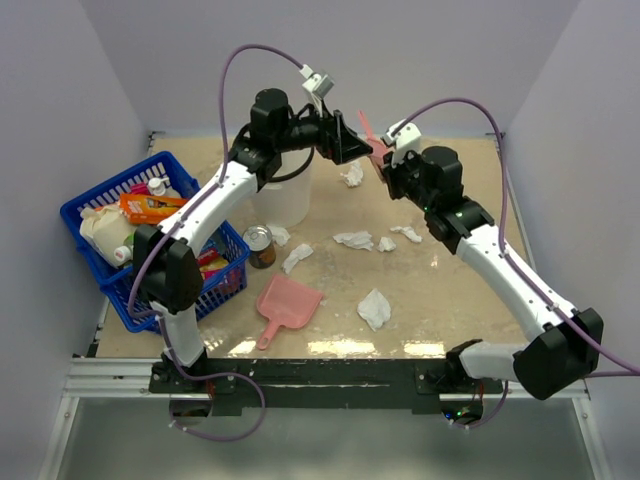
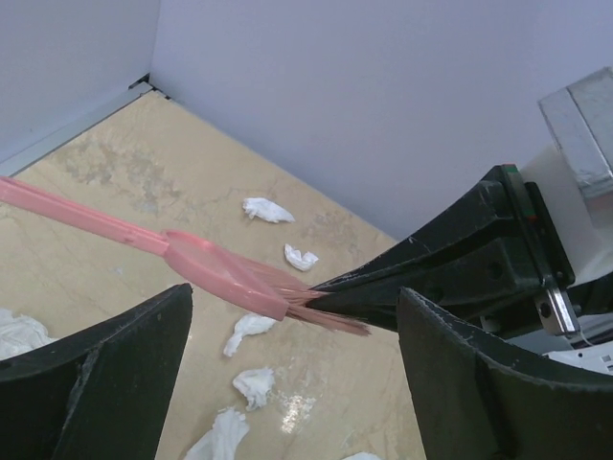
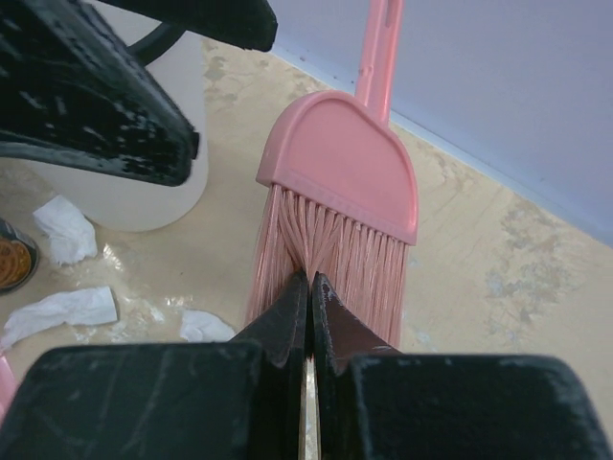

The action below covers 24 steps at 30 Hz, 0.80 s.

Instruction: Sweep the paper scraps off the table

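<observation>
Several white paper scraps (image 1: 353,240) lie scattered on the beige table (image 1: 440,300), with more scraps (image 2: 247,331) showing in the left wrist view and others (image 3: 62,309) in the right wrist view. A pink hand brush (image 1: 372,140) hangs above the table's far middle. My right gripper (image 3: 309,287) is shut on its bristles, and the brush handle points away from it. My left gripper (image 2: 297,374) stands open just beside the brush (image 2: 220,273) with nothing between its fingers (image 2: 124,383). In the top view the left gripper (image 1: 350,140) faces the right gripper (image 1: 383,165).
A pink dustpan (image 1: 285,305) lies near the front edge. Under the left arm stands a white bucket (image 1: 285,195), and a tin can (image 1: 260,247) is next to it. A blue basket (image 1: 150,240) of groceries fills the left side. Walls close the back and sides.
</observation>
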Tool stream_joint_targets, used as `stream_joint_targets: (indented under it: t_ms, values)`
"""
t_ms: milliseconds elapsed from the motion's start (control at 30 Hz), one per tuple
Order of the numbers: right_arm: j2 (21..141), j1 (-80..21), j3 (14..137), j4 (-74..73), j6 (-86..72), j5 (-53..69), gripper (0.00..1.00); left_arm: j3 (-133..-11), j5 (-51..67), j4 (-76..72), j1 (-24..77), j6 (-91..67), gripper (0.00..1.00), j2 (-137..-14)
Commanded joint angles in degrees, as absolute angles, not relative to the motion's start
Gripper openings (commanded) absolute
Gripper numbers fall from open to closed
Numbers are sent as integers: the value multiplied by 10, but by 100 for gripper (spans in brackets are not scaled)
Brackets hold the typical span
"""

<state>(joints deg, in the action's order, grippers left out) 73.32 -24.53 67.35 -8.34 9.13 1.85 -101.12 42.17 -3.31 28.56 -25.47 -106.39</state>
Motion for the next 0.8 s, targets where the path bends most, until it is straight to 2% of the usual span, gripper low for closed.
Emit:
stream_joint_targets:
  t_ms: [0, 367, 700, 767]
  values:
    - [716, -265, 687, -29, 130, -16, 0, -1015, 408, -57, 288, -275, 89, -1070]
    - [722, -272, 700, -17, 145, -26, 0, -1014, 329, -16, 287, -285, 83, -1068]
    - [711, -306, 664, 68, 233, -72, 0, -1032, 369, -43, 293, -296, 68, -1099]
    - [711, -313, 661, 79, 241, -74, 0, -1034, 376, -48, 294, -296, 61, -1101]
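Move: Pinched by its bristles in the right fingertips, the brush has its head about 6 cm to the right of the open left hand, 2 cm ahead and 4 cm lower; from the right hand the head is some 4 cm ahead, 2 cm left and 3 cm up. On the table 21 cm under the left hand, a far paper scrap lies 15 cm ahead and 3 cm right. The white bin stands 15 cm left, 7 cm ahead and 11 cm below. Sinking about 3 cm and easing 2.5 cm forward, the left hand brings its fingers around the near edge of the brush head, turning slightly counter-clockwise and closing by about a quarter. The right hand keeps its pinch on the bristles and lifts the brush about 2.5 cm, drifting a little left and tilting its fingertips up some 10 degrees to meet the left hand. ##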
